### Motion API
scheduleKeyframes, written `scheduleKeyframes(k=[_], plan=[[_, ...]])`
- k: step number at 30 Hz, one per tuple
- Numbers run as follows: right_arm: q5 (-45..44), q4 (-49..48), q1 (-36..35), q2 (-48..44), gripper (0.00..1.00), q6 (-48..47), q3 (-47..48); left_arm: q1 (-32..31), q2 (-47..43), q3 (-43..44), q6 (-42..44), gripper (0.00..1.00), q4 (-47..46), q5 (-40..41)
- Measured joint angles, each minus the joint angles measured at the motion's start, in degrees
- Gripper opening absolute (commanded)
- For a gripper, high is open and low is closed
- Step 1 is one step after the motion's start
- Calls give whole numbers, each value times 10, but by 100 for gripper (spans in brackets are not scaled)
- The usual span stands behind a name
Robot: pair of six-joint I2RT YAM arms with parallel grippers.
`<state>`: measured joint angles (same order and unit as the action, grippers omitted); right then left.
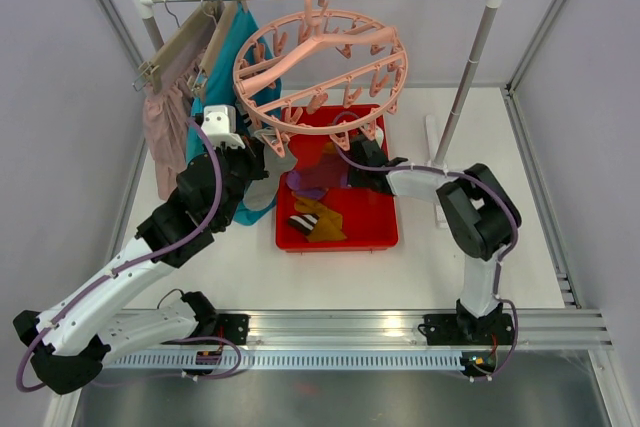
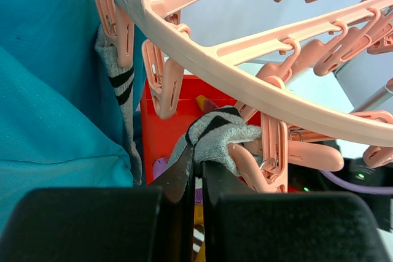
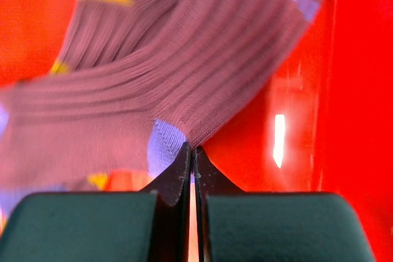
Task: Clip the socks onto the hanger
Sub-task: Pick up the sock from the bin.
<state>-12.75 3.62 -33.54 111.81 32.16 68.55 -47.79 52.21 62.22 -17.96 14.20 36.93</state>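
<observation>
The salmon-pink hanger [image 1: 320, 57] hangs from the rail, its ring [image 2: 245, 84] filling the left wrist view. My left gripper [image 2: 198, 164] is shut on a grey sock [image 2: 218, 136] with a black band, held up against a dangling clip [image 2: 273, 151]. Another grey striped sock [image 2: 120, 84] hangs from a clip at the ring's left. My right gripper [image 3: 193, 148] is down in the red bin [image 3: 344, 121], shut on the edge of a purple sock [image 3: 184, 78]. From above, the purple sock [image 1: 318, 179] lies beside a striped sock [image 1: 303, 219] and a mustard sock [image 1: 325, 227].
A teal garment [image 1: 235, 67] and a pale pink garment [image 1: 165, 132] hang on slim hangers at the rail's left, close behind my left arm. The rack's right post [image 1: 470, 67] stands beside my right arm. The red bin [image 1: 385, 237] sits under the hanger.
</observation>
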Motion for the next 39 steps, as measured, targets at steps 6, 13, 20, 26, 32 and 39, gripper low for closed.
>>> scheduleKeyframes(k=[6,13,20,26,32,39], plan=[[84,0,-8,-92,0,-12,-81,1,-1,0,0,6,0,0],[151,7,-53,-133,23,-68,-87,1,-1,0,0,6,-2,-3],[89,50,-67,-143,66,-78,-88,1,-1,0,0,6,-3,-12],[3,69,-66,-174,69,-49,-84,1,-3,0,0,7,-6,-13],[-62,98,-63,-126,69,-18,-18,1,-9,0,0,8,-7,-13],[-96,134,-43,-38,70,5,80,1,-10,0,0,8,-8,-15]])
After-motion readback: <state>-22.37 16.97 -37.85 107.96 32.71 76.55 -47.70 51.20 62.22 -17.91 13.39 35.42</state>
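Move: The right hand, shut low in the bin, already holds a purple-tipped end of the maroon sock; the sock's middle lies about 6 cm to its left and roughly level forward. From that hand the purple sock lies about 12 cm left and 4 cm back, the mustard sock some 12 cm back and 7 cm left, and the striped sock 12 cm back and 12 cm left. From the left hand, the maroon sock's middle is about 13 cm ahead, 11 cm to the right and 34 cm below. The right hand pulls the pinched end of the maroon sock back about 9 cm towards the near end of the bin, rising some 4 cm and then swinging left with a turn of about 20 degrees counter-clockwise, and there its fingers open wide and let go. Still open, it rises a little more, then reaches forward again and back to the right, untwisting as it goes, and ends sinking slightly above the loosened maroon sock, about 5 cm over its starting height. ##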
